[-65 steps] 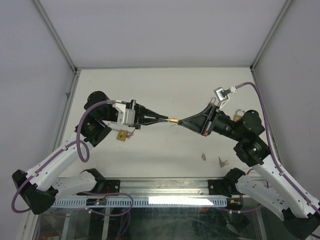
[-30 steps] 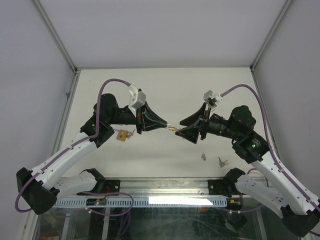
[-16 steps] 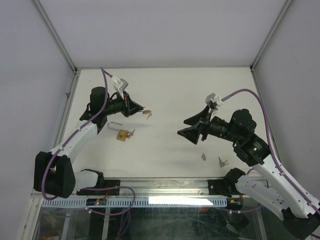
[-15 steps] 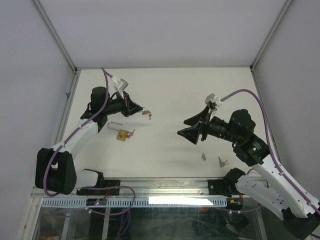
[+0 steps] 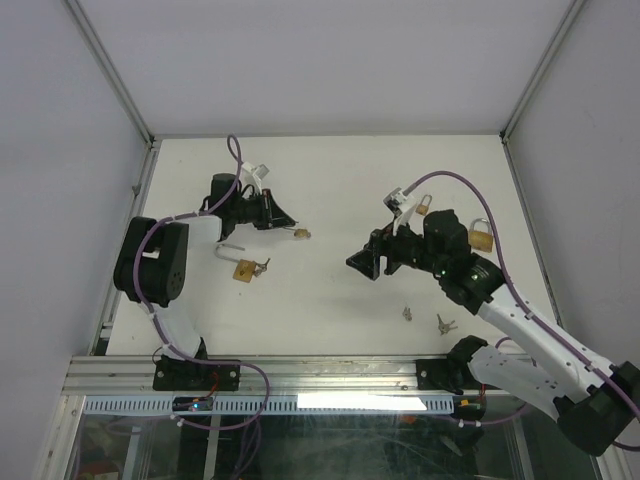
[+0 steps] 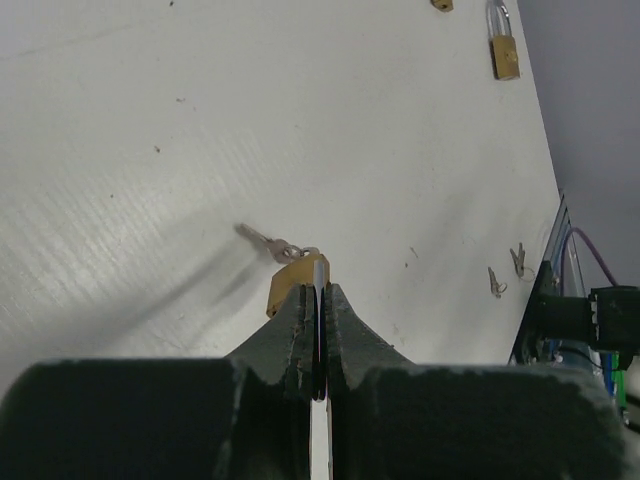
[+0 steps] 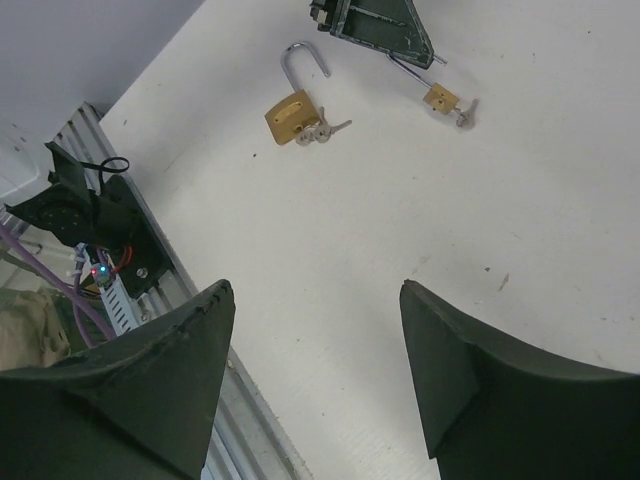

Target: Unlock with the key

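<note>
My left gripper (image 5: pixel 285 225) hovers low over the far left of the table, shut on the thin silver shackle of a small brass padlock (image 6: pixel 290 285). A key (image 6: pixel 262 240) sticks out of that padlock's far end. The right wrist view shows the same padlock (image 7: pixel 440 97) hanging from the left gripper (image 7: pixel 415 55), with its key (image 7: pixel 465 112) beside it. My right gripper (image 5: pixel 362 265) is mid-table, open and holding nothing; its fingers (image 7: pixel 190 340) stand wide apart above bare table.
A larger brass padlock (image 5: pixel 243 268) with its shackle swung open and keys in it lies near the left arm. Two more padlocks (image 5: pixel 480 238) (image 5: pixel 424 205) lie behind the right arm. Loose keys (image 5: pixel 406 313) (image 5: pixel 445 322) lie near the front. A metal rail (image 5: pixel 300 372) bounds the near edge.
The grippers met at mid-table around the small padlock; they have since parted. The left arm carried the padlock back and left, and the right gripper drew away with jaws apart.
</note>
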Robot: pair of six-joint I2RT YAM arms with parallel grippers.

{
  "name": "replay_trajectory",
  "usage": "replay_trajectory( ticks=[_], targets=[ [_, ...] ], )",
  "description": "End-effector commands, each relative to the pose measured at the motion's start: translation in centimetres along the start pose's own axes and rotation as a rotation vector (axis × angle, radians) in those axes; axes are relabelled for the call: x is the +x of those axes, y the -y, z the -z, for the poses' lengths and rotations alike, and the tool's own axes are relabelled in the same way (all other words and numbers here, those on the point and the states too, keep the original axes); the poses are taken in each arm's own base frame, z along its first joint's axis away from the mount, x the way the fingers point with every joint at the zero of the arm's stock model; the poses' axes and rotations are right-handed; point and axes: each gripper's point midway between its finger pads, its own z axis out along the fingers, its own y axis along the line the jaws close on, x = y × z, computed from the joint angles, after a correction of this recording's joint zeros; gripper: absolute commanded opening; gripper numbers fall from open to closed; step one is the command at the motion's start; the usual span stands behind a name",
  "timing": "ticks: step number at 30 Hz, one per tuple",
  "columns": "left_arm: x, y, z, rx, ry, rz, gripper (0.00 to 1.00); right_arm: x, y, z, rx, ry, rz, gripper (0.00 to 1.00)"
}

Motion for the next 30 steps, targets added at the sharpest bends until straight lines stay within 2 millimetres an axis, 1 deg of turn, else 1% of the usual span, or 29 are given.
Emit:
replay_trajectory(
  ticks=[1,4,8,9,11,12,13,14,15,16,18,22,24,26,28,30],
  targets=[
    [-2.4,-1.3,-1.0,-0.017,0.072,0.083,0.0,-3.8,0.1,-0.6,0.018,0.066,0.06,0.7],
    [-2.9,-4.3,-1.4,-0.09,0.084,0.112,0.0,-4.4,0.9,-1.1,0.045,0.07,0.046,0.7],
    [-3.9,-8.8,-1.4,-0.249,0.127,0.186,0.0,-5.1,3.1,-1.3,0.147,0.09,0.006,0.7],
    [-3.9,-9.7,-1.3,-0.279,0.134,0.187,0.09,-5.2,3.9,-1.3,0.187,0.093,-0.009,0.7],
    [-3.6,-10.9,-1.1,-0.324,0.136,0.175,0.4,-5.0,6.1,-0.9,0.31,0.088,-0.046,0.7],
    [-3.3,-11.3,-0.9,-0.341,0.132,0.168,0.62,-4.9,7.5,-0.6,0.389,0.082,-0.064,0.7],
    [-3.1,-11.4,-0.8,-0.349,0.13,0.168,0.72,-4.6,8.9,0.0,0.473,0.069,-0.077,0.7],
    [-3.0,-11.3,-0.6,-0.352,0.134,0.164,0.85,-4.4,10.1,0.5,0.55,0.055,-0.088,0.7],
    [-3.2,-11.0,-0.3,-0.354,0.143,0.155,0.98,-4.0,11.4,1.2,0.633,0.04,-0.095,0.7],
    [-3.3,-10.7,0.0,-0.357,0.153,0.146,0.99,-3.7,12.6,1.9,0.705,0.025,-0.099,0.7],
    [-3.9,-10.1,0.8,-0.364,0.182,0.099,0.99,-3.5,14.1,3.1,0.808,0.018,-0.095,0.7],
    [-6.0,-7.6,3.2,-0.375,0.266,-0.036,0.99,-3.4,16.0,5.1,0.934,0.017,-0.088,0.7],
    [-6.8,-5.4,4.8,-0.359,0.313,-0.1,0.99,-2.7,16.6,6.0,0.974,-0.009,-0.088,0.7],
    [-7.1,-2.9,6.5,-0.336,0.361,-0.165,0.99,-1.7,16.8,6.6,0.99,-0.053,-0.09,0.7],
    [-7.0,-0.4,8.4,-0.321,0.418,-0.19,0.99,-0.2,17.2,7.2,1.024,-0.12,-0.098,0.68],
    [-6.4,1.9,10.4,-0.308,0.475,-0.211,0.99,1.6,16.9,7.0,1.007,-0.193,-0.129,0.66]
  ],
)
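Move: The left hand holds the unlocked small padlock; its put-down spot lies about 6 cm ahead, 2 cm left and 6 cm below. The large unlocked padlock stands some 9 cm back and 13 cm left, its keys 8 cm back and 9 cm left. For the empty right hand, the right-side small padlock lies about 27 cm ahead and 17 cm right, the right-side large padlock 17 ahead and 32 right, the near keys 5 back and 10 right, all roughly 21 below. Forward and down, drifting left, the left hand carries the small padlock about 6 cm out and 5 cm lower, opens wide to let go of it on the table, then draws back some 6 cm, leftward and up. Meanwhile the right hand, still open, swings about 14 cm right and 9 cm forward, sinking and turning roughly 45 degrees clockwise towards the right-side padlocks. ##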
